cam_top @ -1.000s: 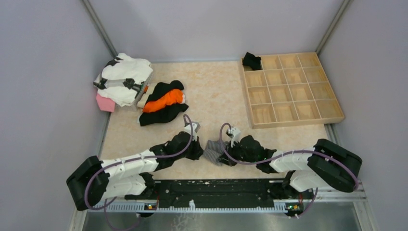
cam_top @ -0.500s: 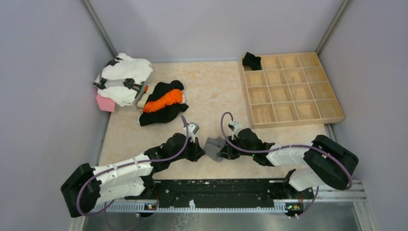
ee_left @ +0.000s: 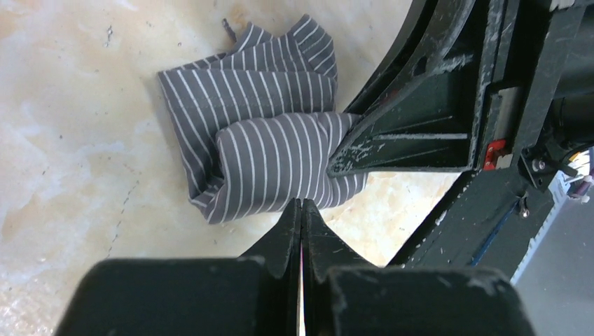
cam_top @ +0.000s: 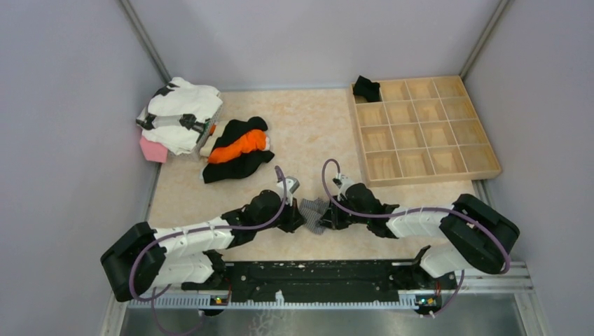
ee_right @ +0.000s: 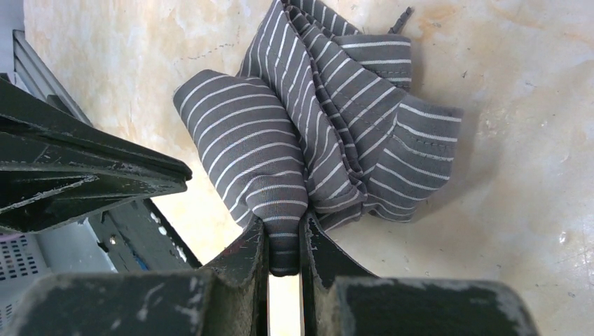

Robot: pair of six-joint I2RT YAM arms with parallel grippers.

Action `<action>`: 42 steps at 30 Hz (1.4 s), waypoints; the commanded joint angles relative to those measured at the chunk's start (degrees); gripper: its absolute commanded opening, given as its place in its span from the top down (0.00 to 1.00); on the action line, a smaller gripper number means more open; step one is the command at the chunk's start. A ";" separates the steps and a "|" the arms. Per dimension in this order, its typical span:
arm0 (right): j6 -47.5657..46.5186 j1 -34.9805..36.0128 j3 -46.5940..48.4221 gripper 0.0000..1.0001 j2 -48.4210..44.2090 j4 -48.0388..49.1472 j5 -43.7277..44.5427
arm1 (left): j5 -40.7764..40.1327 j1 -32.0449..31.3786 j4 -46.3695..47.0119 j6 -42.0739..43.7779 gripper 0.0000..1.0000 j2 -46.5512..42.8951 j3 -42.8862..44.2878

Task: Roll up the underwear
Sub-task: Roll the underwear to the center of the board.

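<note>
The grey striped underwear [cam_top: 312, 211] lies bunched and partly rolled on the table between my two grippers. In the right wrist view the underwear [ee_right: 329, 119] has its rolled end pinched between the fingers of my right gripper [ee_right: 284, 227], which is shut on it. My right gripper [cam_top: 327, 217] sits at the garment's right side. In the left wrist view my left gripper [ee_left: 301, 204] is shut with nothing in it, its tips at the near edge of the striped roll [ee_left: 273, 164]. My left gripper [cam_top: 298, 218] is just left of the cloth. A black underwear [cam_top: 365, 87] sits in the tray's far-left compartment.
A wooden tray [cam_top: 492, 155] with several compartments stands at the back right. A black and orange garment [cam_top: 238, 150] lies at the middle left. To the left of it are a white and black pile [cam_top: 178, 112] and a pink block [cam_top: 153, 149]. Walls enclose the table.
The striped underwear has shifted a little away from the near edge with my right gripper. My left gripper has moved right, up against the cloth.
</note>
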 commanded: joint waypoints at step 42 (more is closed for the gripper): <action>-21.90 -1.58 -8.88 0.49 -39.15 -3.49 20.93 | -4.56 -0.14 10.83 -4.44 1.00 18.01 -3.03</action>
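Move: The half-rolled striped underwear has its middle about 4 cm to the left hand's right, 2 cm ahead and some 4 cm below. From the right hand, which pinches the roll's near right end, that middle is about 3 cm ahead and 2 cm left, at much the same height. The wooden organizer's middle is roughly 26 cm ahead and 29 cm right of the right hand; the clothes pile is about 21 cm ahead and 18 cm left of the left hand. The left hand, fingers shut, edges forward and right about 4 cm in all, lifting slightly before coming down some 2 cm below its start height, so its tips come to rest on the rolled fold and seem to press it down. The right hand first keeps its pinch, then opens to about half, lets go of the roll's end and pulls away up and to the right, 7 to 8 cm each way and a little forward, its fingertips tilting up and swinging clockwise towards forward. ##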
